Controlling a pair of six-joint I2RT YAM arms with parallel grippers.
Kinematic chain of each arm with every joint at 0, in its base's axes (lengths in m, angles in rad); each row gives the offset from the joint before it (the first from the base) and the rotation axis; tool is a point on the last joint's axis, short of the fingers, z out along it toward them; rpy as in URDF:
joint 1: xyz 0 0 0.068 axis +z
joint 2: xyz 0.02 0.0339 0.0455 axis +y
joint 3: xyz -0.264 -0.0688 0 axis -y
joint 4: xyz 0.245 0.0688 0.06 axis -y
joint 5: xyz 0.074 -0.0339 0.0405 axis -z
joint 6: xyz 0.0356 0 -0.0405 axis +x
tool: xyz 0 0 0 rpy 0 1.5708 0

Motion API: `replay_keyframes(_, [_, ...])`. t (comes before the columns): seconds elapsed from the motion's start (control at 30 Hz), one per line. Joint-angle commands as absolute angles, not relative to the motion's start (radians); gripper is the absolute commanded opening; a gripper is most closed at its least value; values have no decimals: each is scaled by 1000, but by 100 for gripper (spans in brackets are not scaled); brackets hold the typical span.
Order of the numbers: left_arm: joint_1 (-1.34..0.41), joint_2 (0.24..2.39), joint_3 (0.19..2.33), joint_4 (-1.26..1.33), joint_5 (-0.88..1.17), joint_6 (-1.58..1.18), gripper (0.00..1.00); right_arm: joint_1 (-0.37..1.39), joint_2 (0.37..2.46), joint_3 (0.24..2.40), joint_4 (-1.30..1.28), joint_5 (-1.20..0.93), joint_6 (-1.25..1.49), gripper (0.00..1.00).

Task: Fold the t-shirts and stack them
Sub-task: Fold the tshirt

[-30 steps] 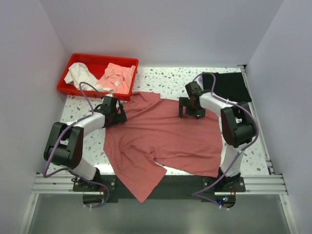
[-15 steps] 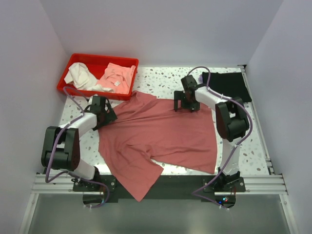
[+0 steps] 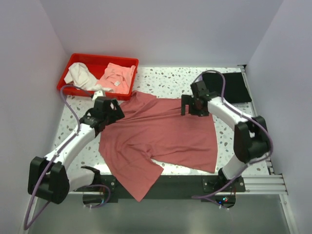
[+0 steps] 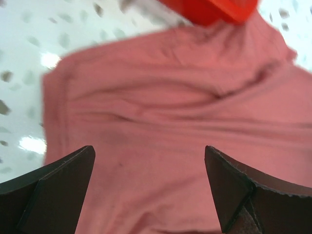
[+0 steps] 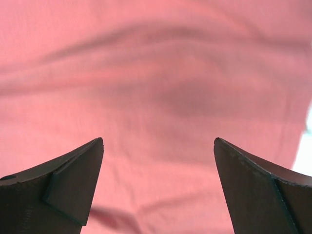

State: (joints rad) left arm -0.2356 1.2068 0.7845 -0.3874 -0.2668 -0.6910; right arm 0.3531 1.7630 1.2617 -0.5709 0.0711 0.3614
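Observation:
The dusty rose-red t-shirt (image 3: 161, 134) lies spread and wrinkled across the middle of the table, one part hanging over the near edge. A black t-shirt (image 3: 229, 86) lies folded at the back right. My left gripper (image 3: 108, 112) hovers open over the rose shirt's back-left edge. The left wrist view shows rose cloth (image 4: 165, 102) below the left gripper (image 4: 148, 156), with nothing between its fingers. My right gripper (image 3: 190, 105) hovers open over the shirt's back-right edge. Its wrist view shows only rose cloth (image 5: 161, 73) under the right gripper (image 5: 158, 141).
A red bin (image 3: 73, 63) at the back left holds a white garment (image 3: 80, 74) and a pink one (image 3: 117, 75); its corner (image 4: 214, 9) shows in the left wrist view. White walls enclose the speckled table (image 3: 165, 78) on three sides.
The rose shirt first slid left and back, then stayed put. Both grippers have lifted off it. The left arm's elbow swung toward the near edge; the right gripper shifted slightly right.

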Motion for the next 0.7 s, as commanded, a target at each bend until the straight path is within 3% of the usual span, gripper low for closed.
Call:
replay_keyframes(0.0, [-319, 1145, 689, -417, -186, -749, 100, 353, 1558, 1076, -577, 103, 416, 99])
replay_keyframes(0.27, [-453, 1159, 549, -335, -98, -775, 100, 353, 1420, 827, -552, 51, 446, 99])
replay_keyframes(0.67, [-336, 1577, 721, -278, -201, -686, 100, 270, 1781, 1044, -466, 100, 459, 99])
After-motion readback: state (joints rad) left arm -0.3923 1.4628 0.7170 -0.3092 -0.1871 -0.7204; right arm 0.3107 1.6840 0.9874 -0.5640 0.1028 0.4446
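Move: The t-shirt lies spread beneath both hands, its middle about 28 cm to the left hand's right, 12 cm back and 10 cm below. From the right hand, that middle is about 21 cm left, 16 cm back and 6 cm below. The red bin's middle is some 22 cm ahead of the left hand and 3 cm to its left; the black cloth's is roughly 13 cm ahead of the right hand and 17 cm to its right. Onto the t-shirt, nearer the robot, both open hands come down for another forward stroke: the left swings back about 9 cm, right and down, tipping its fingers some 15 degrees steeper; the right draws back about 12 cm, rising slightly before sinking. With fingertips now on the cloth, both turn forward, pushing it along by roughly 5 cm, fingers wide open. ##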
